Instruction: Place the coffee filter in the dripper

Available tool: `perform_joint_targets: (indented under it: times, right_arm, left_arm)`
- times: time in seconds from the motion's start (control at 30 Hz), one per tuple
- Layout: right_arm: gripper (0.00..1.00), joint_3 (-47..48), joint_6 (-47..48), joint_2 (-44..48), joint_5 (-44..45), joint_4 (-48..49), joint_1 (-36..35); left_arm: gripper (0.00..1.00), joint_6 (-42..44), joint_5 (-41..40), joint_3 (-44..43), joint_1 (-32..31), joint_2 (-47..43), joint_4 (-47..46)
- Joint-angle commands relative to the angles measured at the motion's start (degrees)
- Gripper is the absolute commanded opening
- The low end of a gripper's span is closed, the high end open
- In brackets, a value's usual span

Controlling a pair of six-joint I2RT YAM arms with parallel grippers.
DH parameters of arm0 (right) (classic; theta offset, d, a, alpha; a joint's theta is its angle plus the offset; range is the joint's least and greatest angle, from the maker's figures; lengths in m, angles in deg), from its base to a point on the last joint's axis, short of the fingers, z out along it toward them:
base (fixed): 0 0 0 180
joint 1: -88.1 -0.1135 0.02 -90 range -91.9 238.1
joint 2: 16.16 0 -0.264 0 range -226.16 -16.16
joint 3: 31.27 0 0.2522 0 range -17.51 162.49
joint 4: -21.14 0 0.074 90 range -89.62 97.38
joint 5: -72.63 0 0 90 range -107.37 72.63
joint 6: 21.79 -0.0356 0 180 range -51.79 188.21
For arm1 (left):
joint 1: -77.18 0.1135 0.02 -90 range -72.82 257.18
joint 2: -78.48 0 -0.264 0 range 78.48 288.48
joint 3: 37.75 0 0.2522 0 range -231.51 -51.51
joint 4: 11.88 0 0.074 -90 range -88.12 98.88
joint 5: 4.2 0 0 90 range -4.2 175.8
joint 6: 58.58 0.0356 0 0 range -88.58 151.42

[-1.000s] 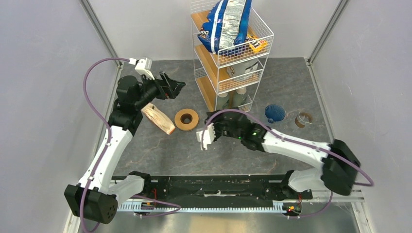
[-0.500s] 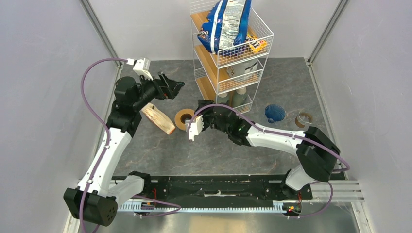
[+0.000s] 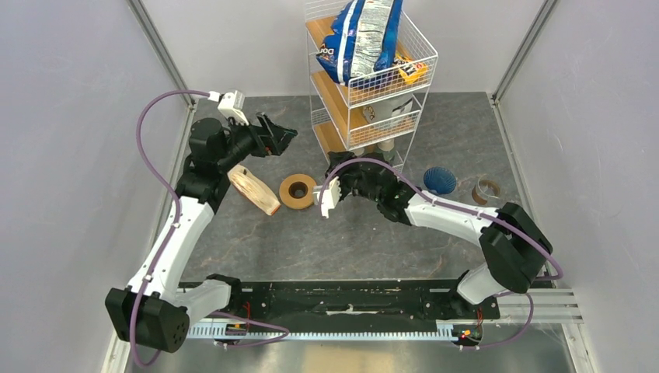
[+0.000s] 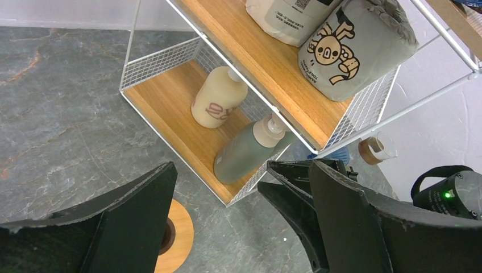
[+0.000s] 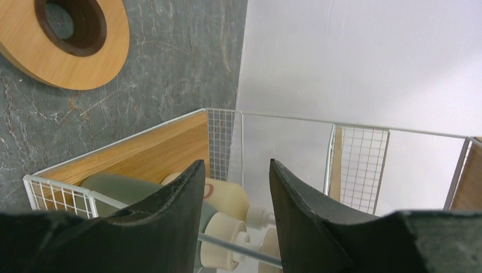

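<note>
The dripper (image 3: 439, 180), a dark blue ribbed cone, stands on the table right of the wire rack; a sliver of it (image 4: 336, 152) shows in the left wrist view behind the rack's corner. No single white coffee filter shows in any view. My right gripper (image 3: 340, 165) hovers in front of the rack's bottom shelf, left of the dripper. Its jaws (image 5: 236, 165) stand open with nothing between them. My left gripper (image 3: 281, 138) hangs wide open and empty (image 4: 219, 176) at the rack's left side.
A cream-and-tan wedge of stacked paper (image 3: 254, 189) lies below the left gripper. An orange-brown ring (image 3: 298, 190) sits beside it. The wire rack (image 3: 365, 128) holds bottles (image 5: 227, 196) and bags. A small glass cup (image 3: 487, 189) stands right of the dripper.
My right gripper has moved away from the table's front toward the rack's bottom shelf, swinging left near the ring and back right. The left arm has barely shifted.
</note>
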Motion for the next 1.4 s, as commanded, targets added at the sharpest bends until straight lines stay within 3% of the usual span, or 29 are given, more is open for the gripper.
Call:
perform_joint_targets:
  times: [0.0,0.4,0.73,0.93,1.1,1.37]
  right_arm:
    - [0.53,-0.3,2.4,1.3,0.9,0.4,7.2]
    - [0.53,-1.4,4.9,2.5,0.8,-0.9,14.1]
    - [0.53,-3.8,9.5,2.4,-6.4,-0.6,26.0]
    - [0.53,-0.3,10.7,-1.9,-8.3,1.3,31.3]
    - [0.54,1.8,8.1,-1.6,-11.1,0.7,31.1]
    - [0.55,-1.2,-3.7,10.6,-11.7,-8.7,22.4]
  left_arm:
    - [0.94,-1.9,0.2,-2.6,0.3,0.7,-3.7]
    - [0.94,-1.9,1.2,-3.1,0.3,2.6,-4.4]
    - [0.94,-1.3,2.4,-4.3,0.3,4.6,-4.7]
    - [0.94,-0.6,3.2,-4.9,0.3,5.5,-4.6]
    - [0.94,0.2,3.8,-4.9,0.3,5.5,-4.4]
    - [0.94,0.6,6.1,-3.5,0.4,4.4,-5.0]
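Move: The right hand is at the wire rack's near-left corner post, about level with the fingers. The middle of the rack lies about 12 cm ahead and 5 cm to the right, some 5 cm higher. The blue dripper stands about level with this hand in depth, 31 cm to its right and 17 cm below. The wooden ring is 13 cm to its left, 3 cm nearer and 19 cm below. From the left hand, the rack's middle is about 13 cm ahead, 20 cm right and 7 cm lower. Already against the rack's near-left corner, the right fingers shove that corner sideways, about 20 cm right and 11 cm forward, slowly at first and then faster. The hand sinks slightly and turns some 15 degrees clockwise, its half-open fingers unchanged. It then turns back a few centimetres left, back and up. ##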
